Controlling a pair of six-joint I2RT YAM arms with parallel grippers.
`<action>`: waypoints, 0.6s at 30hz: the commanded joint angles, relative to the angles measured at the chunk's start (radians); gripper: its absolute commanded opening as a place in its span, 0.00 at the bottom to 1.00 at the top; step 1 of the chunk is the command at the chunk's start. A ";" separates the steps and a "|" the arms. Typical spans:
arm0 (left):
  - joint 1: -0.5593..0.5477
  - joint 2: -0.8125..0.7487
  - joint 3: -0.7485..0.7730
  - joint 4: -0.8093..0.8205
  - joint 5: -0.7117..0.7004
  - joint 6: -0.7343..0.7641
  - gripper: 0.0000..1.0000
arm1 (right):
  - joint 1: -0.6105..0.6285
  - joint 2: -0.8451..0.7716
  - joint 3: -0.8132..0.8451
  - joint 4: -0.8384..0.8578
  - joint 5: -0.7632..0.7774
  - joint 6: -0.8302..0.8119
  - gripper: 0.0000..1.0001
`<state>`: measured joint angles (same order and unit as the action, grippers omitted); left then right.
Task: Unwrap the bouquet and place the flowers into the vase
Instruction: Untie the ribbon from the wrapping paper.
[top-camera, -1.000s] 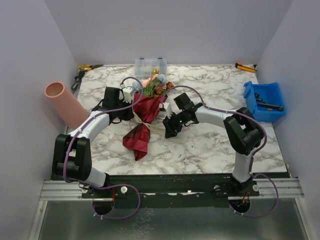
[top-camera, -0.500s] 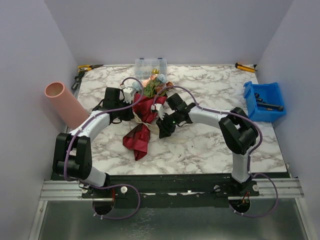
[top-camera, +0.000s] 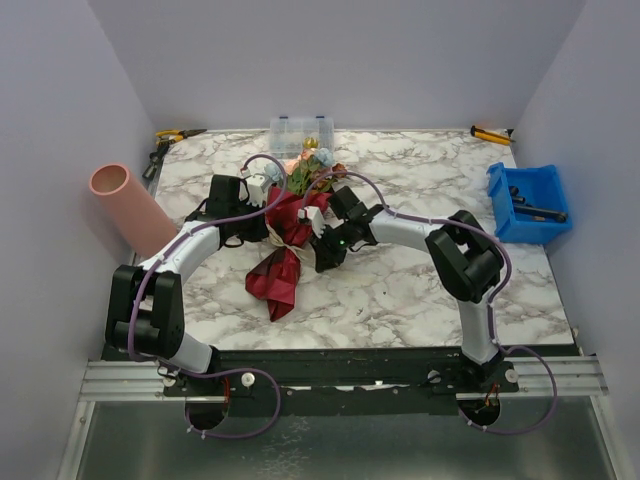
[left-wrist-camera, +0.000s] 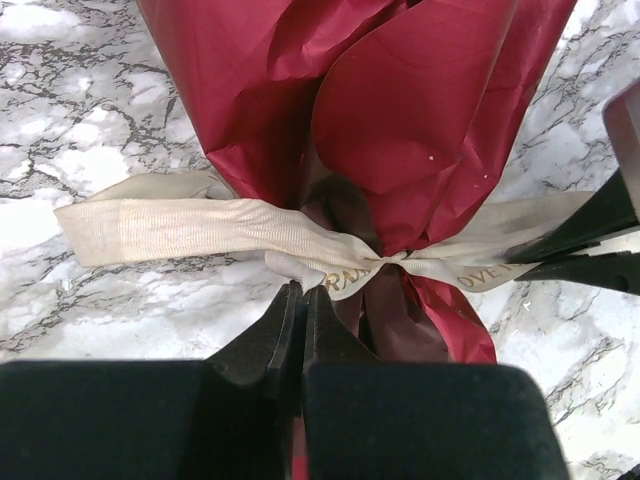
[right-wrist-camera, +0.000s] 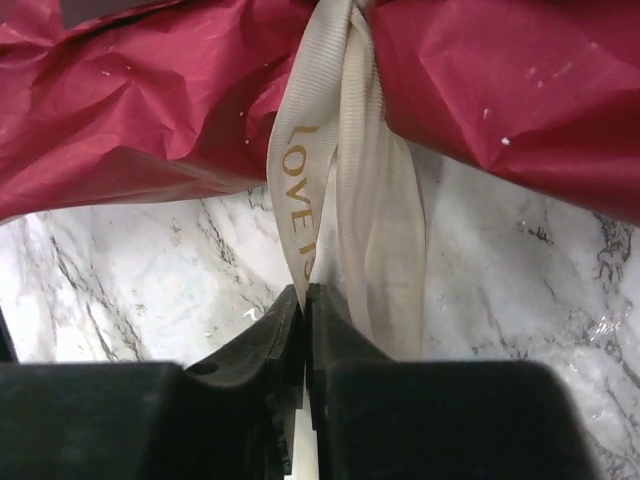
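Observation:
The bouquet (top-camera: 285, 235) lies mid-table in its dark maroon sheet (left-wrist-camera: 400, 120), with the flowers (top-camera: 310, 165) poking out at the far end. A beige ribbon (left-wrist-camera: 190, 228) is knotted round its waist. My left gripper (left-wrist-camera: 300, 292) is shut, its tips right against the ribbon beside the knot; in the top view the left gripper (top-camera: 265, 232) sits at the bouquet's left side. On the other side, my right gripper (right-wrist-camera: 304, 292) is shut on the ribbon tail (right-wrist-camera: 300, 200) printed with gold letters, and the right gripper (top-camera: 322, 255) stands just right of the knot. The salmon-pink vase (top-camera: 130, 208) stands at the table's left edge.
A blue bin (top-camera: 528, 203) holding dark tools stands at the right edge. Behind the flowers is a clear plastic box (top-camera: 301, 130). A yellow tool (top-camera: 492, 134) lies at the back right, and yellow-handled pliers (top-camera: 175, 134) at the back left.
My right arm has swung left to the bouquet and its jaws have closed on the ribbon tail. The left arm and the bouquet have stayed put.

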<state>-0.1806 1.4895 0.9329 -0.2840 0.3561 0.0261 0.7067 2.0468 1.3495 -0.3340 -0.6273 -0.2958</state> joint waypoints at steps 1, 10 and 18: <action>0.002 0.001 -0.002 0.015 0.034 -0.006 0.00 | 0.008 0.024 -0.005 0.014 0.094 0.017 0.01; 0.007 -0.002 0.008 0.016 -0.086 -0.018 0.00 | -0.043 -0.168 -0.148 0.069 0.186 0.015 0.00; 0.013 0.035 0.017 0.019 -0.221 -0.015 0.00 | -0.102 -0.245 -0.231 0.072 0.203 0.008 0.00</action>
<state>-0.1791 1.5021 0.9329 -0.2810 0.2623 0.0109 0.6216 1.8389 1.1572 -0.2577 -0.4717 -0.2810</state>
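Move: Between the right hand's nearly shut fingers lies a ribbon tail, about level with the hand point. The knot at the bouquet's waist is some 7 cm to that hand's left and 4 cm farther out, at roughly its height; the paper skirt lies about 11 cm left and 5 cm back. From the left hand, which already holds the other ribbon end, the knot is roughly 7 cm right, 3 cm back and 4 cm below. Shutting its fingers fully on the ribbon tail, the right hand first hardly moves, then pulls the tail right, away from the knot, by about 6 cm, drifting forward and rising some 2 cm as it turns about 10 degrees clockwise. The left hand keeps its pinch on the other end, waits, then eases about 1.5 cm left and slightly down. ##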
